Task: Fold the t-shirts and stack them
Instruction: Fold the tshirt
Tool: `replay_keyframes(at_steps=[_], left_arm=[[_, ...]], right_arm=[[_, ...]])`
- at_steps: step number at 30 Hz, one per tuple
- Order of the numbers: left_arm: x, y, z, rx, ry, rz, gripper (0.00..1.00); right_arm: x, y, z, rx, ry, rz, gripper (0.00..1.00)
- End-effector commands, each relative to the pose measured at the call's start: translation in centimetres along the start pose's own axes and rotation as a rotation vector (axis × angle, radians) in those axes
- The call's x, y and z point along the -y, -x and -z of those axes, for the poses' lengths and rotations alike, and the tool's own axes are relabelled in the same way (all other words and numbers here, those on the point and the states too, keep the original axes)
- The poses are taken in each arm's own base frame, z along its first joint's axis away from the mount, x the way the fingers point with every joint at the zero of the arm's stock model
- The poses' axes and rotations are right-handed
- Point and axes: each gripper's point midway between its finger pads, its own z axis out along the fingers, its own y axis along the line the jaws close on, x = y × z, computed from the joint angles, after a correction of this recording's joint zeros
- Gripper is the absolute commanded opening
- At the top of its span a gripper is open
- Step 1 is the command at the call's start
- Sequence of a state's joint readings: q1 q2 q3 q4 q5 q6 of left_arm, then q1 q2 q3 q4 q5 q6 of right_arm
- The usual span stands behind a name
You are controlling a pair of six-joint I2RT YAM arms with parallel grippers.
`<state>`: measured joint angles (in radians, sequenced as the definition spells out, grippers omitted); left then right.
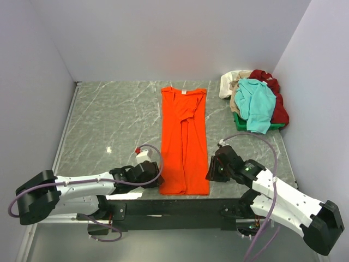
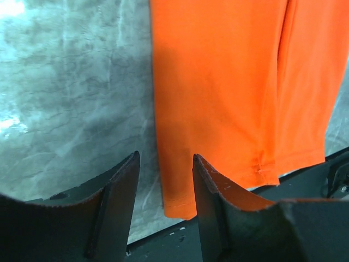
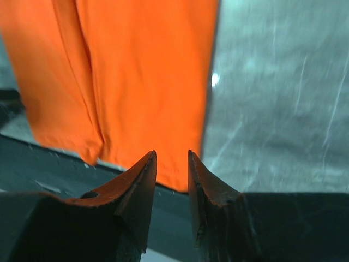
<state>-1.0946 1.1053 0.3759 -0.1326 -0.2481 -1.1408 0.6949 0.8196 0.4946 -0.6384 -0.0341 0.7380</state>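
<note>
The bright orange t-shirt (image 1: pixel 184 139) lies flat mid-table, folded lengthwise into a long strip, its neck with the white label at the far end. My left gripper (image 1: pixel 155 176) is open and empty beside the strip's near left corner; in the left wrist view the corner (image 2: pixel 180 204) sits between my fingers (image 2: pixel 166 158). My right gripper (image 1: pixel 210 174) is open and empty beside the near right corner; the right wrist view (image 3: pixel 172 155) shows the hem (image 3: pixel 163 109) just ahead. A heap of teal (image 1: pixel 256 103), dark red (image 1: pixel 278 106) and cream (image 1: pixel 232 82) t-shirts lies far right.
The heap rests on a green bin (image 1: pixel 270 126) at the far right by the wall. White walls close in the marble table (image 1: pixel 109 120) at left, back and right. The table's near edge runs just under the shirt's hem (image 1: pixel 185 192).
</note>
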Motion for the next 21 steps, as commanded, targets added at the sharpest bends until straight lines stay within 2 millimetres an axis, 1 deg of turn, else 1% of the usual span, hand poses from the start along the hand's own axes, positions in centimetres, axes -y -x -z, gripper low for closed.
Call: replay_keyframes(at_steps=[1, 5, 9, 19, 21], left_arm=[[1.1, -0.4, 0.1, -0.04, -0.032, 0.0, 0.5], [1.4, -0.7, 0.1, -0.055, -0.043, 0.006, 0.5], [1.1, -1.1, 0.1, -0.074, -0.033, 0.011, 0.5], [0.7, -1.2, 0.7, -0.083, -0.012, 0.011, 0.49], [0.6, -1.5, 0.8, -0.09, -0.008, 0.011, 0.49]], right_arm=[[0.2, -1.4, 0.5, -0.039, -0.02, -0.031, 0.37], [0.5, -3.1, 0.0, -0.09, -0.042, -0.032, 0.37], [0.1, -4.5, -0.6, -0.125, -0.02, -0.038, 0.37], [-0.1, -6.3, -1.6, -0.179, -0.054, -0.011, 0.37], [0.2, -6.3, -1.5, -0.175, -0.083, -0.008, 0.37]])
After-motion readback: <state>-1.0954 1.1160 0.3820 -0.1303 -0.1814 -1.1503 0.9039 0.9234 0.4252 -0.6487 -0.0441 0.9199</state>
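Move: The t-shirt's near right corner lies about 6 cm back, 2 cm to the left and roughly 5 cm below the right hand. From that hand, the shirt's middle fold end at the hem is some 6 cm back and 10 cm left. The near left corner lies about 4 cm back and 1 cm right of the left hand, 2 cm below; the near right corner is 4 cm back and 20 cm right of that hand. Back and down towards the t-shirt's near right corner goes the right hand, about 5 cm back and 4 cm lower, while its fingers swing some 10 degrees nearer to straight down. They stay partly open and come to the hem there; touch can't be made out. The left hand eases about a centimetre back towards the near left corner, fingers still half open. ##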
